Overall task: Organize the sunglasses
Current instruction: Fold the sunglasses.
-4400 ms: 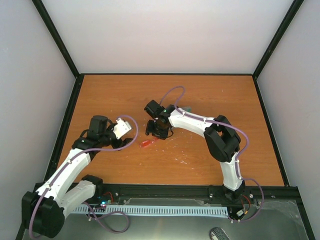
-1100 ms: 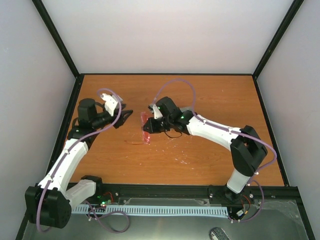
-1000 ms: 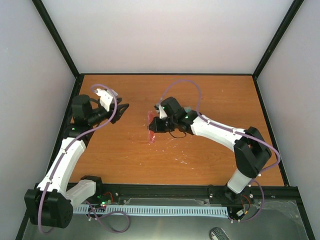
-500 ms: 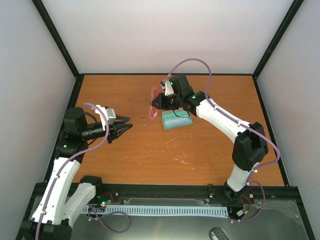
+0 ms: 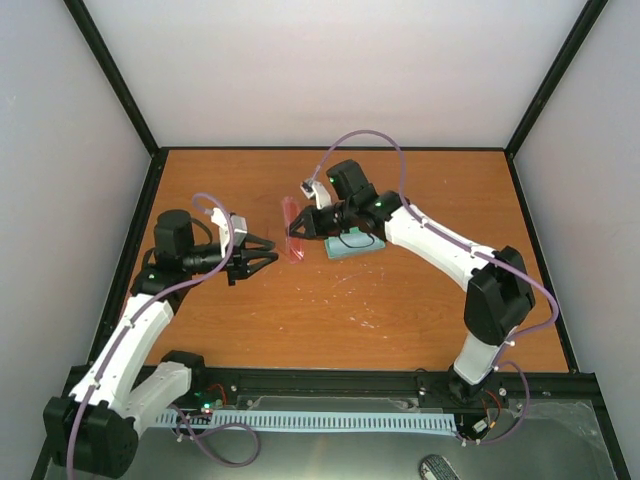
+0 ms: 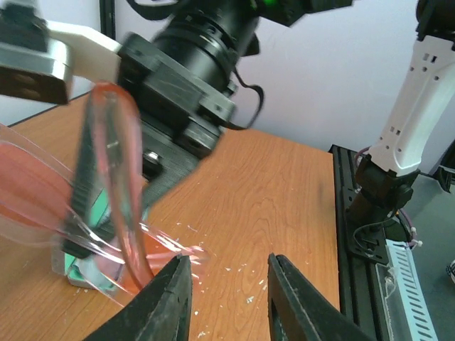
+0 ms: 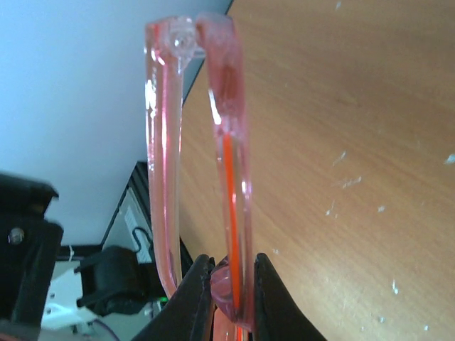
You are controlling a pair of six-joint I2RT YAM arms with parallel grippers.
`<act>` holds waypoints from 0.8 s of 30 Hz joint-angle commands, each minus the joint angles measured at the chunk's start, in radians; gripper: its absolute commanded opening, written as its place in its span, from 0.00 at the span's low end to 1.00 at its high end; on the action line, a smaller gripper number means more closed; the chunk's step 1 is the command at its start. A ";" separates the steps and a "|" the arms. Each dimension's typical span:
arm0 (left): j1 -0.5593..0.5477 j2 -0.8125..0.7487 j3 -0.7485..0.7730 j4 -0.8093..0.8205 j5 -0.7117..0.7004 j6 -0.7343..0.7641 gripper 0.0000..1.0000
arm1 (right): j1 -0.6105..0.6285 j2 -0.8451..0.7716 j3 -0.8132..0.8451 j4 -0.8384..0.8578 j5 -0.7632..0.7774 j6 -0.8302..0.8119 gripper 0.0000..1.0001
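My right gripper (image 5: pixel 300 229) is shut on the sunglasses (image 5: pixel 291 231), a thin red-orange translucent pair held above the table centre. In the right wrist view the frame (image 7: pixel 231 177) sits clamped between the two fingers, with one temple arm (image 7: pixel 162 177) curving beside it. My left gripper (image 5: pixel 266 256) is open and empty, just left of and below the sunglasses. In the left wrist view the sunglasses (image 6: pixel 117 213) hang close ahead at left, near the tip of the left finger (image 6: pixel 167 302). The grey case with green inside (image 5: pixel 355 243) lies under the right arm.
Black rails (image 5: pixel 130 240) edge the wooden table at left, back and right. The right arm's base (image 6: pixel 387 185) stands at the near edge. White flecks (image 5: pixel 365 320) dot the wood in front of the middle.
The right gripper carried the sunglasses from the back down and left, toward the left gripper. The left gripper swung up and right to meet them, its jaws still open.
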 commanded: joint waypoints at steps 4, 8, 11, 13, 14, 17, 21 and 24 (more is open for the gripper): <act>-0.009 0.108 0.039 0.181 -0.004 -0.033 0.30 | 0.027 -0.103 -0.101 0.049 -0.085 -0.004 0.03; -0.011 0.169 0.038 0.199 -0.012 -0.020 0.31 | 0.028 -0.146 -0.159 0.094 -0.101 0.022 0.04; -0.013 0.213 0.035 0.190 -0.022 0.004 0.31 | 0.029 -0.168 -0.205 0.130 -0.101 0.048 0.04; -0.013 0.237 0.029 0.195 -0.033 0.013 0.31 | 0.028 -0.181 -0.234 0.159 -0.112 0.073 0.04; -0.013 0.251 0.029 0.200 -0.039 0.015 0.32 | 0.028 -0.188 -0.245 0.174 -0.114 0.082 0.04; -0.012 0.295 0.040 0.215 -0.037 0.006 0.32 | 0.029 -0.198 -0.269 0.179 -0.097 0.092 0.04; -0.013 0.301 0.075 0.152 -0.049 0.044 0.31 | 0.009 -0.183 -0.286 0.102 0.010 0.098 0.03; -0.013 0.240 0.069 0.070 -0.023 0.119 0.27 | -0.015 -0.164 -0.309 0.119 0.033 0.125 0.03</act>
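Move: The sunglasses are already clasped at the right hand's pads, centred on them. From the left hand they hang about 8 cm ahead, 3 cm to its right and some 4 cm lower; its half-open fingers are thus about 8 cm back, 3 cm left and 4 cm above the right hand. The open case lies on the table about 6 cm ahead of the right hand, 15 cm to its right and 15 cm below. Still pinching the sunglasses, the right hand carries them back towards the left fingers by about 5 cm, drifts a couple of centimetres right, then eases slightly forward and down at the end. The left hand comes forward about 6 cm and sinks about 5 cm, its part-open fingers unchanged and tipping slightly down, to stop close beside the sunglasses without visible contact. ##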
